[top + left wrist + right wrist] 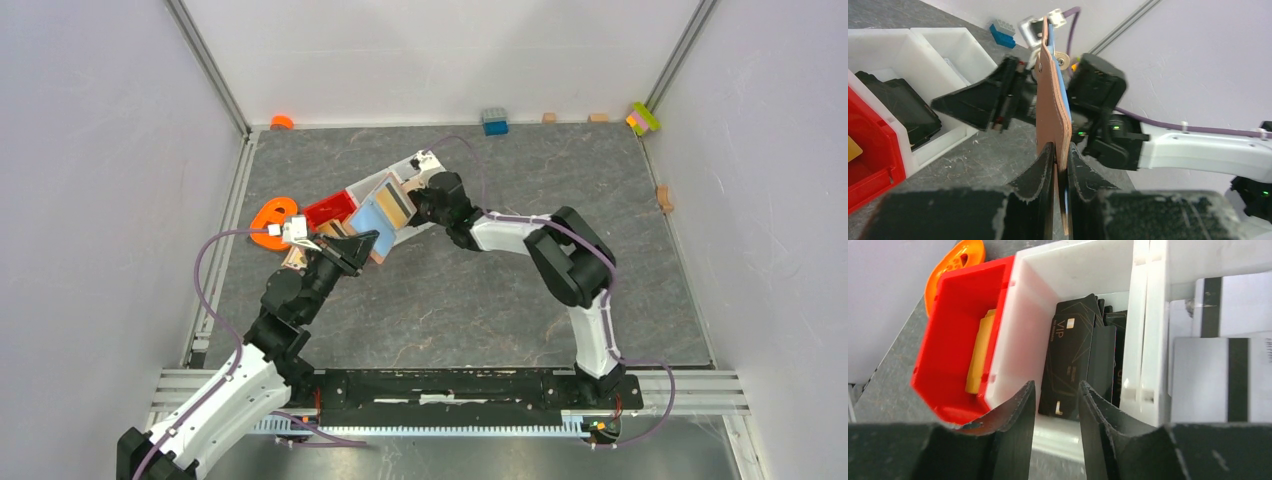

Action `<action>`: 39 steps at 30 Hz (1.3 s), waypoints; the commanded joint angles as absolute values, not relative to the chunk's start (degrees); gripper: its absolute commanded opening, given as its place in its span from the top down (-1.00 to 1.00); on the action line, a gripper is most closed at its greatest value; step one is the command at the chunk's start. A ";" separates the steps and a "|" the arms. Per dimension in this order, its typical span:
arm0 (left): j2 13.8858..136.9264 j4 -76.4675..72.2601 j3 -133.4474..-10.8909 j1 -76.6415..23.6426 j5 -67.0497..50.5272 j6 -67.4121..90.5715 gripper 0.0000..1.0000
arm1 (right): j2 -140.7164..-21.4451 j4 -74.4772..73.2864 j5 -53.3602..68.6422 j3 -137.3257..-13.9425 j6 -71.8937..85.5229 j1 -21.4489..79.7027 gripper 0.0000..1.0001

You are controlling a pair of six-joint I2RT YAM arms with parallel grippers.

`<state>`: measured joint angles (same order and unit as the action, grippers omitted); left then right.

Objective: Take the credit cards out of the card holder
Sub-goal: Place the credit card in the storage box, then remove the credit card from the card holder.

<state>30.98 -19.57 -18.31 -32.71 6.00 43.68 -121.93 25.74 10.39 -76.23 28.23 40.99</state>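
My left gripper (1060,150) is shut on the lower edge of the tan-brown card holder (1052,110), which stands edge-on and upright in the left wrist view. Its pale blue lining (1063,87) shows along its right face. From above, the card holder (378,250) is open toward the right arm, with the blue lining (375,212) visible inside. My right gripper (1055,390) is open with nothing between its fingers. It hangs over a white compartment holding black cards (1073,355). A yellow card (979,352) lies in the red bin (943,370).
The white tray (415,165) has several compartments; white cards with black stripes (1218,375) lie in the one to the right. An orange ring (270,215) lies left of the red bin (330,210). Small blocks line the back wall, among them a blue brick (494,121).
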 commanded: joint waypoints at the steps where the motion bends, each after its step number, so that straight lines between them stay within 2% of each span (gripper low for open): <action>1: 30.12 -23.73 -18.12 -32.64 6.41 44.66 0.87 | -109.78 25.67 7.47 -70.96 23.96 40.63 0.12; 7: 29.17 -25.87 -16.90 -32.62 6.01 45.18 0.91 | -97.54 26.31 2.27 -58.38 22.55 40.06 -0.11; 9: 29.40 -25.74 -16.57 -32.61 7.49 46.75 0.95 | -92.92 27.20 0.46 -52.59 21.74 40.07 -0.27; 12: 30.66 -26.74 -15.94 -32.61 7.89 48.77 0.95 | -86.18 28.61 -4.52 -44.05 21.59 40.08 -0.62; 17: 36.34 -32.19 -16.12 -32.65 1.62 47.22 0.95 | -76.53 24.83 -6.72 -35.66 26.78 40.14 -0.96; 23: 42.96 -35.75 -17.85 -32.63 -5.20 45.99 0.95 | -66.76 19.06 -11.60 -30.31 30.65 40.17 -0.96; 32: 53.30 -43.48 -20.30 -32.78 -14.68 47.18 0.96 | -52.41 33.60 -7.28 -18.46 22.95 40.10 -0.96; 36: 56.58 -47.65 -21.27 -33.06 -19.45 47.89 0.94 | -50.86 38.07 -1.24 -16.42 23.42 40.08 -0.96; 39: 57.95 -51.09 -21.44 -33.26 -22.43 48.69 0.89 | -50.64 38.29 -1.73 -15.79 24.72 39.84 -0.96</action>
<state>56.93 -40.99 -18.63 -32.84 -15.81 46.68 -51.48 32.75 -4.40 -16.73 24.73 40.12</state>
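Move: The right gripper is empty, with the yellow card in the card holder roughly 13 cm above it and 6 cm back, level sideways. The black cards in the storage box are about 3 cm to its left and 5 cm below, with no forward offset. The white cards lie 5 cm farther out and 9 cm right of the black ones. From the left hand, which grips the holder's edge, the yellow card is about 7 cm ahead, 6 cm right and 1 cm up. Lift the empty right gripper about 8 cm clear of the box, then sweep it right and back, some 20 and 15 cm, opening it wide, dipping on the way and rising again to finish right of the holder with the fingers tipped up. Then, with the left hand's grip kept, carry the holder about 8 cm right and some 4 cm down, turning it 20 degrees clockwise. ##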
